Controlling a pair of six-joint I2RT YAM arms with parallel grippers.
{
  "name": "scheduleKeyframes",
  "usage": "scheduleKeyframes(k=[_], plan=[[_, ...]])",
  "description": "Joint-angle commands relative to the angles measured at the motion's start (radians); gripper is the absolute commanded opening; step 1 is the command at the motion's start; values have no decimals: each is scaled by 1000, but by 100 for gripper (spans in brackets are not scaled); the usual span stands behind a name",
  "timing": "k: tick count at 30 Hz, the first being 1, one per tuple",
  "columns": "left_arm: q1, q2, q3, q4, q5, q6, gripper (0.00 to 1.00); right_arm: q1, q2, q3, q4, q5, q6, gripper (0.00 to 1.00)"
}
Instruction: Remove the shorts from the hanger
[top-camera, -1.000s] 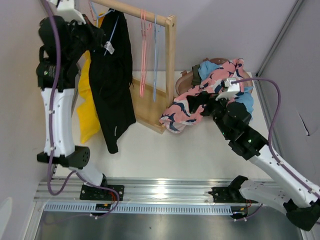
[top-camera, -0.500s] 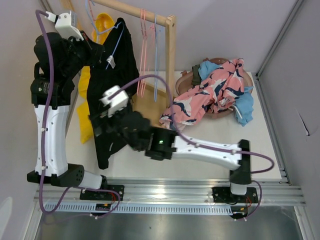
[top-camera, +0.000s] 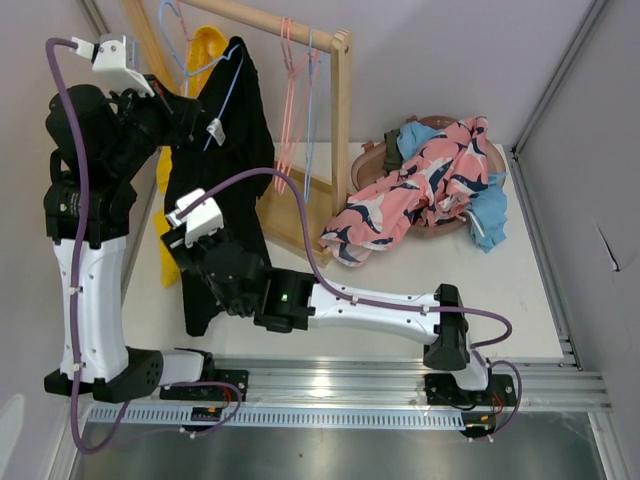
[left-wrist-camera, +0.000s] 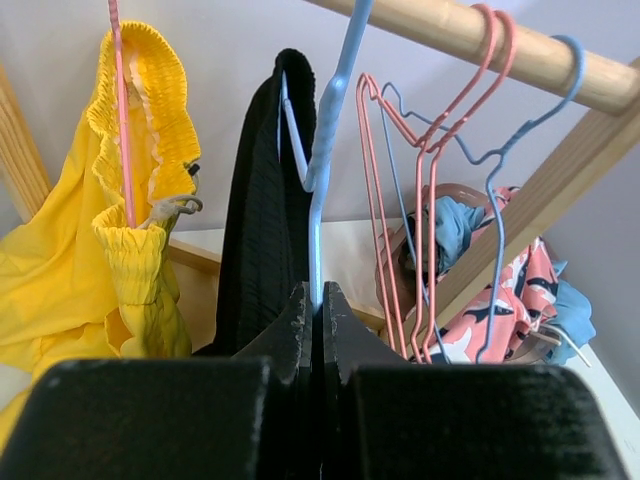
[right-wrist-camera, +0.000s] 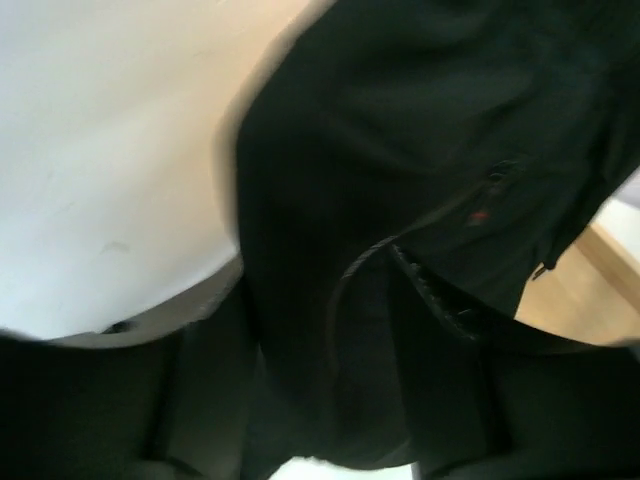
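Observation:
The black shorts (top-camera: 225, 150) hang from a light blue hanger (top-camera: 222, 85) at the left end of the wooden rack. My left gripper (top-camera: 195, 110) is shut on that hanger's wire; in the left wrist view the blue hanger (left-wrist-camera: 325, 150) runs up from between the closed fingertips (left-wrist-camera: 316, 300), with the shorts (left-wrist-camera: 265, 220) draped just behind. My right gripper (top-camera: 205, 290) reaches across to the shorts' lower leg. In the right wrist view the black shorts (right-wrist-camera: 400, 150) fill much of the frame, and cloth lies between the spread fingers of the right gripper (right-wrist-camera: 320, 400).
A yellow garment (top-camera: 205, 50) hangs on a pink hanger left of the shorts. Empty pink and blue hangers (top-camera: 295, 100) hang on the rack's rod (top-camera: 340, 120). A basket (top-camera: 372, 155) piled with pink patterned and blue clothes stands at the right. Walls close in on both sides.
My right arm swung from the basket at the right across to the shorts' lower leg, and its jaws narrowed. My left gripper moved back toward me with the hanger and shorts.

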Motion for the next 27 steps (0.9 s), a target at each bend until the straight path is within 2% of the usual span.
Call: scheduleKeyframes(k=[1, 3, 6, 7, 11, 13, 17, 19, 21, 24, 27], plan=[[5, -50, 7, 78, 26, -19, 0, 0, -18, -47, 110, 117, -45, 20], [5, -58, 7, 81, 31, -21, 0, 1, -39, -88, 109, 126, -33, 0], [5, -56, 28, 79, 28, -16, 0, 21, -88, -211, 92, 105, 38, 0], [5, -47, 37, 75, 20, -15, 0, 32, -100, -298, 90, 99, 88, 0], [5, -6, 149, 36, 0, -5, 0, 124, -136, -512, 62, 105, 226, 0], [5, 4, 197, 26, 1, -8, 0, 185, -130, -582, 36, 114, 291, 0], [5, -12, 191, 26, 17, -16, 0, 241, -90, -634, -117, 140, 475, 0], [5, -33, 159, 30, 18, -27, 0, 236, -90, -636, -120, 158, 486, 0], [5, -94, 62, 55, 46, -59, 0, 218, -101, -633, -76, 187, 436, 0], [3, -197, -103, 64, 110, -112, 0, 127, -137, -621, 30, 194, 325, 0], [3, -312, -271, 84, 126, -137, 0, 5, -170, -561, 47, 117, 288, 0]])
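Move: The black shorts hang from the blue hanger that the left hand already grips; their middle is about 15 cm below that hand and 3 cm right. A yellow garment hangs some 14 cm ahead and 4 cm left of it, pink hangers 12 cm ahead and 16 cm right. From the half-open right hand the shorts' middle lies about 8 cm ahead and 7 cm right, roughly level, with the near edge of the cloth between its fingers. Right pinches the black shorts and pulls about 22 cm down while left backs its held hanger 6 cm. ##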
